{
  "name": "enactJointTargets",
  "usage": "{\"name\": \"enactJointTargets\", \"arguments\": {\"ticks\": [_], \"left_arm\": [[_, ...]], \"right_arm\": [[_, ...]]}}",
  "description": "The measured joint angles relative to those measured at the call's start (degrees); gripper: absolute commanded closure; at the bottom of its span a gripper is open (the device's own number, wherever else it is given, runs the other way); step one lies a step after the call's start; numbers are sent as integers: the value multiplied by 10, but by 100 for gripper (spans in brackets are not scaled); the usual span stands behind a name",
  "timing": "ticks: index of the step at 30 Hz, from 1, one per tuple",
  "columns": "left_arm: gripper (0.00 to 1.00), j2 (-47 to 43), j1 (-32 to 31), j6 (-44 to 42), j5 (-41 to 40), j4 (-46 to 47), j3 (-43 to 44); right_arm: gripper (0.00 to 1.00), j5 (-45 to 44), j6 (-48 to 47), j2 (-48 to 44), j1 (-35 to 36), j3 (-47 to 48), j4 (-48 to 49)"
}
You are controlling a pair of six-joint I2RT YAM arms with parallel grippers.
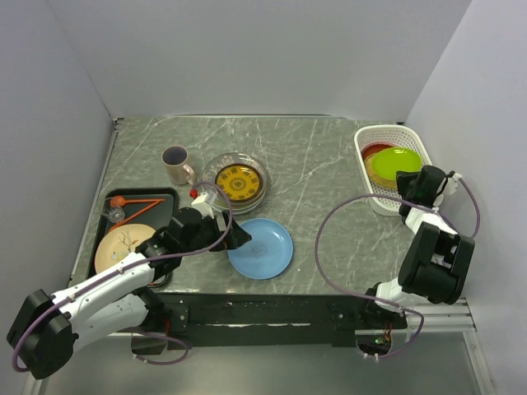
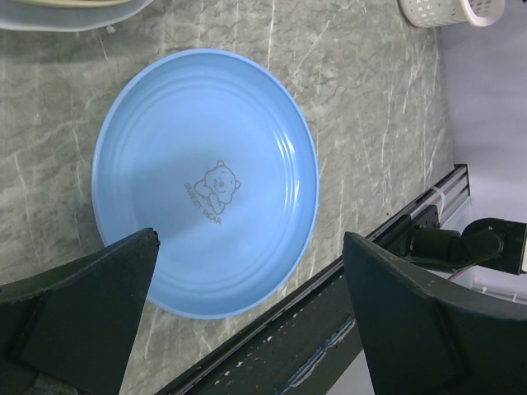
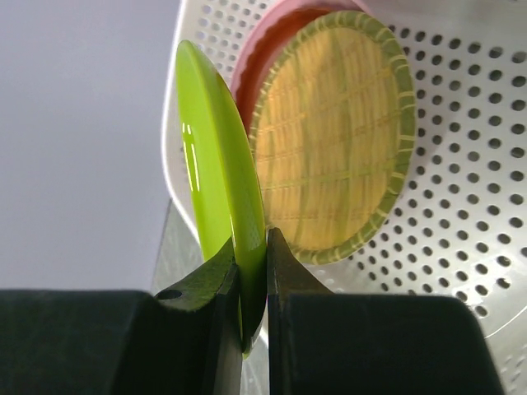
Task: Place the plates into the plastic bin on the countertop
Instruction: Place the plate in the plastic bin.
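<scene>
A blue plate (image 1: 263, 248) with a bear print (image 2: 206, 181) lies flat on the countertop (image 1: 321, 164) near its front edge. My left gripper (image 1: 237, 239) hovers over the blue plate's near rim, open (image 2: 251, 240), with nothing between its fingers. My right gripper (image 1: 409, 183) is shut on the rim of a green plate (image 3: 218, 164), held on edge over the white plastic bin (image 1: 370, 134). Inside the bin (image 3: 461, 206) a yellow woven-look plate (image 3: 329, 140) leans against a pink-red plate (image 3: 255, 58). A yellow-patterned plate (image 1: 240, 181) sits on clear glass plates at mid-table.
A beige mug (image 1: 175, 164) stands at the back left. A black tray (image 1: 165, 197) at the left holds a beige branch-motif plate (image 1: 123, 243) and orange utensils (image 1: 136, 204). The metal rail (image 2: 346, 329) runs along the counter's front edge just beyond the blue plate.
</scene>
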State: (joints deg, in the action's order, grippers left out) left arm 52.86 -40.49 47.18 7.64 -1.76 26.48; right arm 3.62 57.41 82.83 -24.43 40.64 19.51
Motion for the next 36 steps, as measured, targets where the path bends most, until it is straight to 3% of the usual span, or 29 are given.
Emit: {"name": "enactJointTargets", "arguments": {"ticks": [8, 12, 19, 28, 30, 36], "left_arm": [[1, 20, 0, -5, 0, 11, 0], [1, 33, 0, -6, 0, 16, 0], [1, 33, 0, -4, 0, 33, -2], [1, 5, 0, -4, 0, 30, -2], [1, -3, 0, -4, 0, 30, -3], [1, -24, 0, 2, 0, 29, -18]], "right_arm": [[94, 3, -10, 58, 0, 27, -12], [77, 3, -14, 68, 0, 29, -19], [62, 6, -18, 93, 0, 51, -29], [17, 31, -36, 123, -2, 93, -67], [0, 40, -40, 130, -2, 103, -74], [0, 49, -52, 116, -2, 104, -100]]}}
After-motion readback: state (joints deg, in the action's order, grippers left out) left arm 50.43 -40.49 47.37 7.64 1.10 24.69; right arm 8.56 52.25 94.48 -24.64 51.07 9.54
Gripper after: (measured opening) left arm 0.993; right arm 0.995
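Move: The right hand still pinches the green plate by its near edge, the plate's middle some 6 cm ahead and 2 cm to the left, barely lower. The golden plate, where it is going, lies about 7 cm ahead, 4 cm left and 10 cm below; the red plate under that sits roughly 3 cm farther out. The bin's middle is about 6 cm straight ahead, equally low. From the left hand the golden plate is around 27 cm ahead and 50 cm right, 9 cm lower. Still pinching the green plate's near edge, the right hand lowers it about 4 cm onto the golden plate in the bin, then its fingers spread wide and let go. During the release the hand eases some 2 cm forward and its fingers tip down by around 10 degrees, staying close around the plate's near edge. ##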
